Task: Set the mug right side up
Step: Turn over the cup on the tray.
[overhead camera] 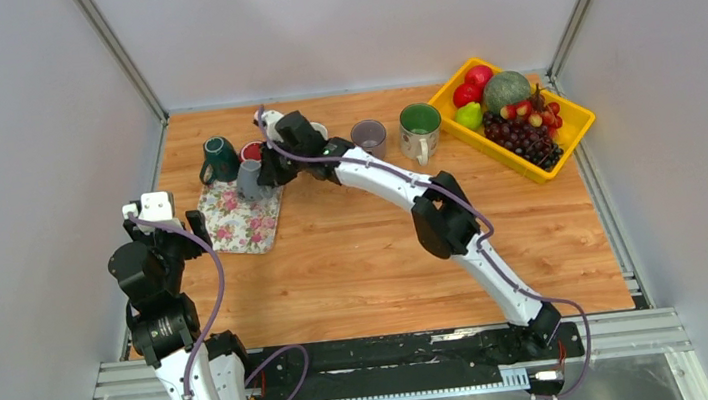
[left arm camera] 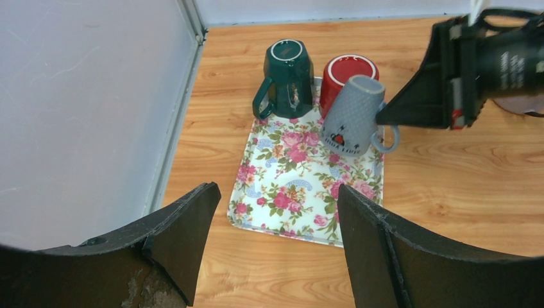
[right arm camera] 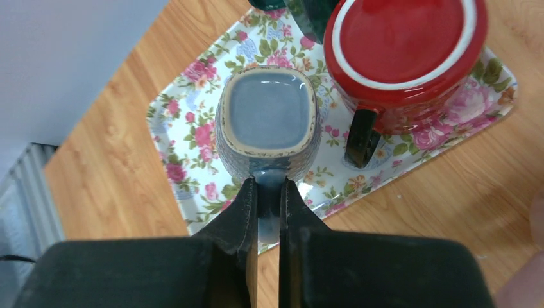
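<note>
A grey-blue mug [right arm camera: 269,122] hangs upside down just above the floral tray [right arm camera: 186,122], its base facing up. My right gripper [right arm camera: 268,186] is shut on the mug's handle [right arm camera: 269,212], pinched between both fingers. From the left wrist view the grey mug [left arm camera: 351,115] looks slightly tilted, with the right gripper [left arm camera: 385,117] at its handle. In the top view the mug [overhead camera: 249,179] hangs over the tray's far right corner. My left gripper [left arm camera: 277,212] stands open above the bare table, just left of the tray, holding nothing.
An upside-down red mug [right arm camera: 404,58] and a dark green mug [left arm camera: 287,77] stand on the tray beside the grey one. Three upright mugs [overhead camera: 420,130] stand further right. A yellow crate of fruit [overhead camera: 512,117] fills the back right corner. Walls close in left and right.
</note>
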Robot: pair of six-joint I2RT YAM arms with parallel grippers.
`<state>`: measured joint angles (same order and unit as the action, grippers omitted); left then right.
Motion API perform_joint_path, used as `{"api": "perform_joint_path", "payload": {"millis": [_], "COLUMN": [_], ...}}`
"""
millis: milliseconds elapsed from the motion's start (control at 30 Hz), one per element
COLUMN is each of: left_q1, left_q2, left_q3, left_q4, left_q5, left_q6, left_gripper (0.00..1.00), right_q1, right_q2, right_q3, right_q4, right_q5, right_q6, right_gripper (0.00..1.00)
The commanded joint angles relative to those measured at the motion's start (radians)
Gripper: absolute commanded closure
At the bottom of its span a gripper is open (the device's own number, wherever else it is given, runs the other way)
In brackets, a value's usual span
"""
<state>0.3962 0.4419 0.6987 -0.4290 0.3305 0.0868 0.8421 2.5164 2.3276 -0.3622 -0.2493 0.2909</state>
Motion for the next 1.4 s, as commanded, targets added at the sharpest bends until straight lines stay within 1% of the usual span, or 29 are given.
{"api": "perform_joint_path", "payload": {"millis": [0, 167, 367, 500, 600, 700, 733, 767, 800, 833, 867, 900, 933, 1000, 1033, 1100, 1167, 1200, 1300, 1333, 1367], "left_q1": [0.015, 0.015, 0.015, 0.015, 0.015, 0.014, 0.013, 0.01, 0.001, -0.008, -0.04, -0.061, -0.112, -0.179, -0.197, -0.236, -0.282, -0.296, -0.374, -0.384, -0.423], "left_q2": [0.002, -0.001, 0.012, 0.048, 0.109, 0.173, 0.209, 0.226, 0.262, 0.28, 0.31, 0.327, 0.36, 0.421, 0.461, 0.514, 0.562, 0.576, 0.648, 0.664, 0.696], "left_q3": [0.005, 0.008, 0.017, 0.034, 0.053, 0.073, 0.081, 0.088, 0.089, 0.088, 0.088, 0.088, 0.089, 0.099, 0.104, 0.108, 0.116, 0.122, 0.17, 0.18, 0.199], "left_q4": [0.031, 0.029, 0.029, 0.031, 0.046, 0.077, 0.11, 0.134, 0.186, 0.219, 0.279, 0.305, 0.346, 0.397, 0.41, 0.492, 0.608, 0.634, 0.751, 0.776, 0.838], "left_q5": [0.001, 0.01, 0.063, 0.163, 0.296, 0.404, 0.455, 0.501, 0.519, 0.537, 0.54, 0.535, 0.529, 0.529, 0.54, 0.565, 0.588, 0.592, 0.602, 0.6, 0.596], "left_q6": [-0.015, -0.02, -0.036, -0.056, -0.092, -0.178, -0.205, -0.268, -0.301, -0.373, -0.405, -0.461, -0.483, -0.535, -0.571, -0.642, -0.714, -0.751, -0.806, -0.839, -0.857], "left_gripper": [0.21, 0.21, 0.21, 0.21, 0.21, 0.2, 0.2, 0.21, 0.2, 0.2, 0.2, 0.2, 0.2, 0.2, 0.2, 0.2, 0.2, 0.2, 0.2, 0.2, 0.2], "right_q1": [-0.044, -0.083, -0.144, -0.188, -0.225, -0.264, -0.278, -0.292, -0.307, -0.321, -0.336, -0.35, -0.371, -0.405, -0.42, -0.454, -0.491, -0.508, -0.558, -0.572, -0.586], "right_q2": [-0.139, -0.168, -0.228, -0.295, -0.349, -0.407, -0.423, -0.442, -0.461, -0.479, -0.5, -0.519, -0.547, -0.587, -0.61, -0.651, -0.692, -0.714, -0.77, -0.789, -0.809], "right_q3": [-0.009, -0.057, -0.173, -0.265, -0.323, -0.388, -0.414, -0.432, -0.451, -0.472, -0.493, -0.518, -0.538, -0.579, -0.6, -0.648, -0.708, -0.738, -0.833, -0.859, -0.884], "right_q4": [0.071, 0.101, 0.224, 0.331, 0.398, 0.467, 0.482, 0.5, 0.519, 0.538, 0.56, 0.585, 0.608, 0.655, 0.689, 0.747, 0.813, 0.849, 0.945, 0.972, 1.007], "right_q5": [-0.179, -0.294, -0.454, -0.518, -0.54, -0.557, -0.56, -0.559, -0.562, -0.563, -0.564, -0.566, -0.569, -0.574, -0.576, -0.578, -0.576, -0.573, -0.569, -0.566, -0.563], "right_q6": [0.142, 0.243, 0.399, 0.486, 0.531, 0.579, 0.594, 0.607, 0.619, 0.632, 0.644, 0.659, 0.671, 0.695, 0.708, 0.729, 0.756, 0.767, 0.799, 0.809, 0.819], "right_gripper": [1.0, 1.0, 1.0, 1.0, 1.0, 1.0, 1.0, 1.0, 1.0, 1.0, 1.0, 1.0, 1.0, 1.0, 1.0, 1.0, 1.0, 1.0, 1.0, 1.0, 1.0]}}
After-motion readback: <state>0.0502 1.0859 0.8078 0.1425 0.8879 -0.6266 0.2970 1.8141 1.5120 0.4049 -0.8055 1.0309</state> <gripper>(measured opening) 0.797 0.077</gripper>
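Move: The blue mug, bottom up and already lifted, hangs by its handle from the right fingers, its body about 5 cm to their left and 2 ahead; from the left hand it is some 19 cm ahead, 9 right and 16 below. From the right hand, the purple mug it will pass above stands about 8 cm ahead and 22 right, the pink mug 8 ahead and 9 right, the red mug 8 ahead and 4 left, all roughly 6 lower. The blue mug, still pinched by its handle, is carried about 24 cm right and nearly as far up by the right hand, away from the tray, while that wrist rolls some 45 degrees so its fingers swing from slanting down to roughly level. After a short wait the open left hand swings about 18 cm right and 8 forward, rolling right side up and turning clockwise to face the mug. ##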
